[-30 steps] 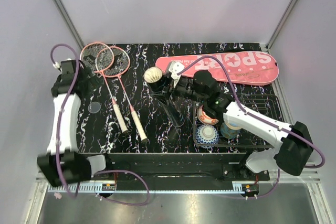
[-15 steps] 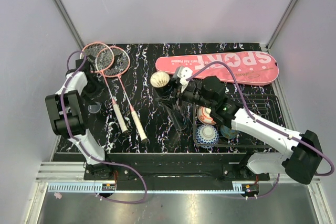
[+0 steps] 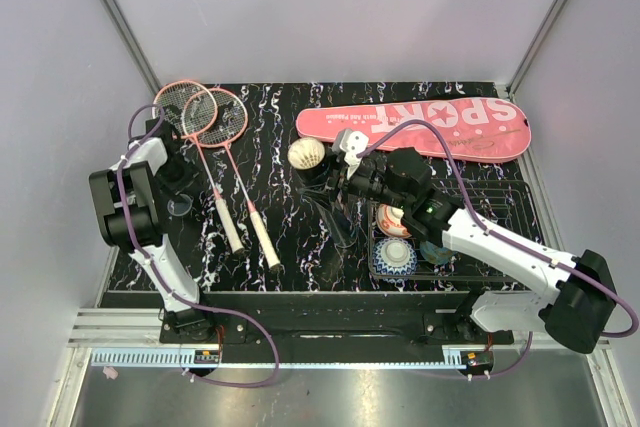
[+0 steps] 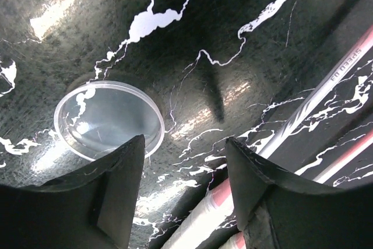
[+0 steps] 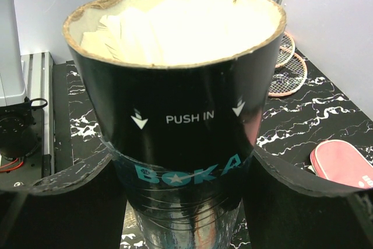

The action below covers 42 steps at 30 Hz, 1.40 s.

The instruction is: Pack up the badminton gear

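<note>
My right gripper is shut on the long black tube, whose open mouth shows white shuttlecock feathers inside. From above, the tube slants over the table's middle, mouth tilted up to the left. Two pink-framed rackets lie at the back left, their white handles pointing toward me. My left gripper hangs open just over the table, a racket handle below its gap and a clear round lid by its left finger. The pink SPORT cover lies at the back right.
A black wire basket at the right holds patterned bowls and a cup, close under my right arm. The clear lid lies left of the handles. Grey walls with metal posts enclose the black marbled table.
My left arm has swung in over the lid and racket handles, and its jaws have narrowed. My right arm has shifted the tube slightly right.
</note>
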Available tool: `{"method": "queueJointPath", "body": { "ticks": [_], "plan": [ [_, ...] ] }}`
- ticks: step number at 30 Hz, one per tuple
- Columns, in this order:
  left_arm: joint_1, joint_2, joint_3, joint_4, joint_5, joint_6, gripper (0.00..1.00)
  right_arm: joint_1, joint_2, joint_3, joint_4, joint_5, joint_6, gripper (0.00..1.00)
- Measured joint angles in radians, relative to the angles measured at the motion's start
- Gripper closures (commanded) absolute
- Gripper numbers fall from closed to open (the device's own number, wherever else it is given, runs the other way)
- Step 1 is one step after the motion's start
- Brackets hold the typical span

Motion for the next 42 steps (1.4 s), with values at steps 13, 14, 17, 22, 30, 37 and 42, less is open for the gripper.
{"method": "queueJointPath", "body": {
  "ticks": [13, 14, 17, 22, 30, 37, 42],
  "plan": [
    [0.000, 0.027, -0.008, 0.022, -0.003, -0.024, 0.93, 0.000, 0.000, -0.005, 0.018, 0.005, 0.019, 0.65],
    [0.002, 0.025, -0.013, 0.026, -0.003, -0.026, 1.00, 0.000, 0.002, -0.005, 0.018, 0.008, 0.024, 0.66],
    [0.005, 0.005, -0.039, 0.051, 0.000, -0.028, 1.00, 0.000, 0.015, 0.002, 0.018, 0.027, 0.044, 0.69],
    [0.002, -0.081, -0.122, 0.073, 0.009, -0.014, 1.00, 0.000, 0.064, 0.063, -0.027, 0.068, 0.077, 0.70],
    [-0.100, -0.480, -0.118, 0.060, 0.090, 0.076, 1.00, 0.000, 0.116, 0.122, -0.064, 0.088, 0.095, 0.72],
    [-0.496, -0.726, 0.142, 0.100, 0.264, 0.265, 1.00, 0.000, 0.207, 0.228, -0.126, 0.084, 0.042, 0.69],
    [-0.728, -0.796, 0.216, 0.082, 0.306, 0.425, 1.00, 0.000, 0.216, 0.252, -0.167, 0.077, 0.003, 0.69]
  ]
}}
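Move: The clear lid lies flat by the left hand's fingertips, its middle about 4 cm back, 3 cm left and 1 cm below. The left racket's grip is roughly 11 cm right and 8 cm back of that hand, the right racket's about 22 cm right and 13 cm back. The tube's open mouth is some 37 cm right, 9 cm back and 34 cm up. From the right hand, the lid is about 43 cm left, 8 cm ahead and 30 cm below. Pinching the clear lid by its rim, the left fingers shut after sinking about 1 cm; that hand then lifts it nearly 40 cm, sweeping some 27 cm right and finally back towards the tube's mouth, the wrist swinging from pointing down to roughly level while turning clockwise. The right hand keeps its grip on the tube and brings it about 5 cm forward and left towards the lid. ##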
